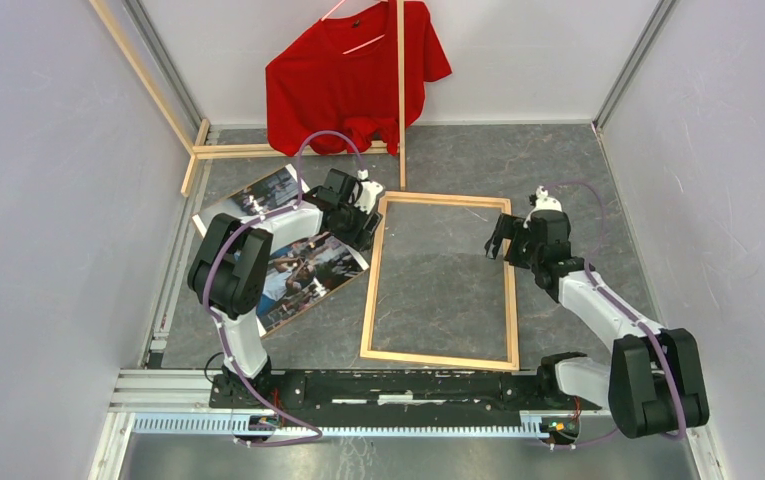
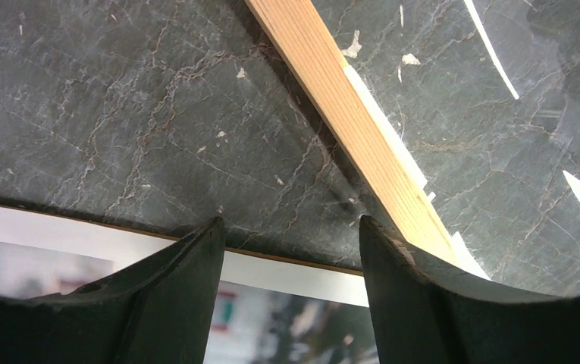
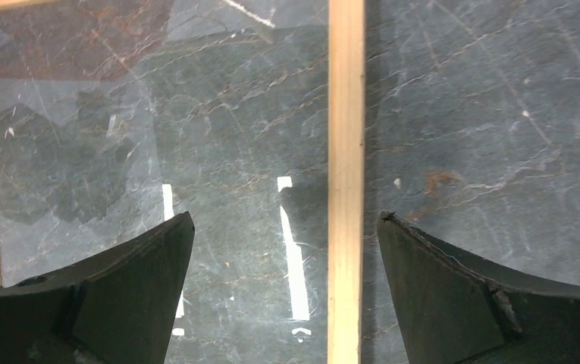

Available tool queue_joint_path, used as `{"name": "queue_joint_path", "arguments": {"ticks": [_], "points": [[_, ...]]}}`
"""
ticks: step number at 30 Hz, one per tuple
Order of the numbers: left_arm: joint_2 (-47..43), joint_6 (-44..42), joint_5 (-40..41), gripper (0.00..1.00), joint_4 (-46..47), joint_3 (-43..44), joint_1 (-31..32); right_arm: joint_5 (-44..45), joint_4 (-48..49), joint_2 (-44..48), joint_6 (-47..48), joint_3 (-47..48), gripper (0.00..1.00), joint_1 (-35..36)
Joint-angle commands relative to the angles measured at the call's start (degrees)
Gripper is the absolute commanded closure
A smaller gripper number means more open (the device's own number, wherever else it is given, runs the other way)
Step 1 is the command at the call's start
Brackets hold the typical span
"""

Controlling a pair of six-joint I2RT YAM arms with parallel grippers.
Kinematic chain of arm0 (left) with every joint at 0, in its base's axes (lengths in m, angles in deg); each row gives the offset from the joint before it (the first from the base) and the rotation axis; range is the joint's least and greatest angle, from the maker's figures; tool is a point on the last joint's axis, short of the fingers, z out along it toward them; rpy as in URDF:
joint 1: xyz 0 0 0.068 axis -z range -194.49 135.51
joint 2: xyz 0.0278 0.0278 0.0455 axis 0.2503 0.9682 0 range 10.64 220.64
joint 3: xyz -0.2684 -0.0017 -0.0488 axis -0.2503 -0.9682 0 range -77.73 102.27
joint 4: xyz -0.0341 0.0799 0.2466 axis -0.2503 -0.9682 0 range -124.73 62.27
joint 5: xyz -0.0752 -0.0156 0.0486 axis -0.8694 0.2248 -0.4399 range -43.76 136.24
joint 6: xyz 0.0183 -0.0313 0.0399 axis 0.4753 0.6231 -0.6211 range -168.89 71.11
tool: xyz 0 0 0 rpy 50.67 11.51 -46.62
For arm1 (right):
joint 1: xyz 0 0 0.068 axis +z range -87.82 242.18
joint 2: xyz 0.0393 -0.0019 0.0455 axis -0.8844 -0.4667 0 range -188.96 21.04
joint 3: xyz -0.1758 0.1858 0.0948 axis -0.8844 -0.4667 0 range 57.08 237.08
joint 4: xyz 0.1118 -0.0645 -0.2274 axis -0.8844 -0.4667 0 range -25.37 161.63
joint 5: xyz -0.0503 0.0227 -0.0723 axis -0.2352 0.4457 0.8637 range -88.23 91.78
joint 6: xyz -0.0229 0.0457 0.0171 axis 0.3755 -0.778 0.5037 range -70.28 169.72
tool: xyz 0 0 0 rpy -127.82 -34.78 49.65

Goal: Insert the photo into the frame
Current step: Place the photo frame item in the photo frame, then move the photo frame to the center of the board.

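The photo point(image 1: 310, 272), a large colour print with a white border, lies flat at the left, and my left arm crosses over its middle. The frame point(image 1: 371, 290), thin light wood strips around a clear pane, lies flat in the middle of the floor. My left gripper point(image 1: 363, 228) is open over the photo's right edge. In the left wrist view its fingers point(image 2: 195, 258) straddle the white border point(image 2: 294, 273), close to the frame's left strip point(image 2: 347, 114). My right gripper point(image 1: 504, 240) is open above the frame's right strip point(image 3: 346, 152), which runs between its fingers.
A red T-shirt point(image 1: 353, 75) hangs on the back wall. Loose light-wood slats point(image 1: 248, 150) lie at the back left, and one point(image 1: 401, 90) stands upright by the shirt. A thin brown edge point(image 2: 82, 220) shows under the photo. Grey walls close in both sides.
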Motion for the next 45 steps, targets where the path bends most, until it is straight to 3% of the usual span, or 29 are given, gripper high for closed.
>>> {"name": "queue_joint_path", "arguments": {"ticks": [1, 11, 22, 29, 36, 37, 38, 39, 45], "points": [[-1.7, -3.4, -1.7, 0.28, -1.8, -1.3, 0.1, 0.3, 3.3, 0.1, -0.6, -0.2, 0.02, -2.6], [0.8, -3.2, -0.9, 0.28, -0.5, -0.3, 1.6, -12.1, 15.2, -9.5, -7.2, -0.9, 0.02, -7.3], [5.7, -2.7, -0.4, 0.28, -1.0, 7.2, 3.3, -15.8, 16.0, -18.5, -11.8, 8.1, 0.06, -8.8], [6.0, -2.8, 1.0, 0.28, -1.8, 8.5, 3.3, -13.3, 11.8, -18.2, -11.2, 9.6, 0.06, -8.8], [0.6, -5.8, 6.2, 0.25, -8.9, 9.5, 2.1, -1.6, 3.8, -13.2, -7.3, 13.8, 0.02, -8.7], [-1.1, -6.4, 6.9, 0.20, -10.7, 9.8, 1.5, -0.7, 2.1, -12.0, -6.7, 14.7, 0.02, -8.6], [-2.6, -7.2, 7.2, 0.04, -12.7, 10.3, 0.6, 0.1, 1.6, -10.4, -6.0, 15.4, 0.02, -7.9], [-4.4, -8.0, 7.6, 0.01, -14.7, 10.6, -0.4, 1.4, 1.4, -9.2, -5.5, 16.3, 0.02, -6.9], [-15.5, -12.2, 8.4, 0.00, -23.4, 9.4, -11.8, 1.7, 3.1, -11.9, -4.5, 24.0, 0.02, 8.9]]}}
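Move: From the left hand, low at the outside of the frame's left rail, the photo frame's middle is about 14 cm right and 8 cm back; its far left corner is some 10 cm ahead and 4 cm right. The photo's middle is roughly 14 cm left, 1 cm back. From the right hand, frame middle about 11 cm left and 3 cm back, right rail's middle 2 cm right and 3 cm back, all some 6 cm lower. The left hand, a finger against the outer side of the frame's left rail, shifts about 2 cm right and 2 cm forward, then comes off, opening wide and lifting some 6 cm as it swings left over the photo. The right hand, fingers wide, dips about 3 cm and rolls its left side up some 15 degrees while going 6 cm forward along the right rail, then rises about 11 cm and on forward near the far right corner. ##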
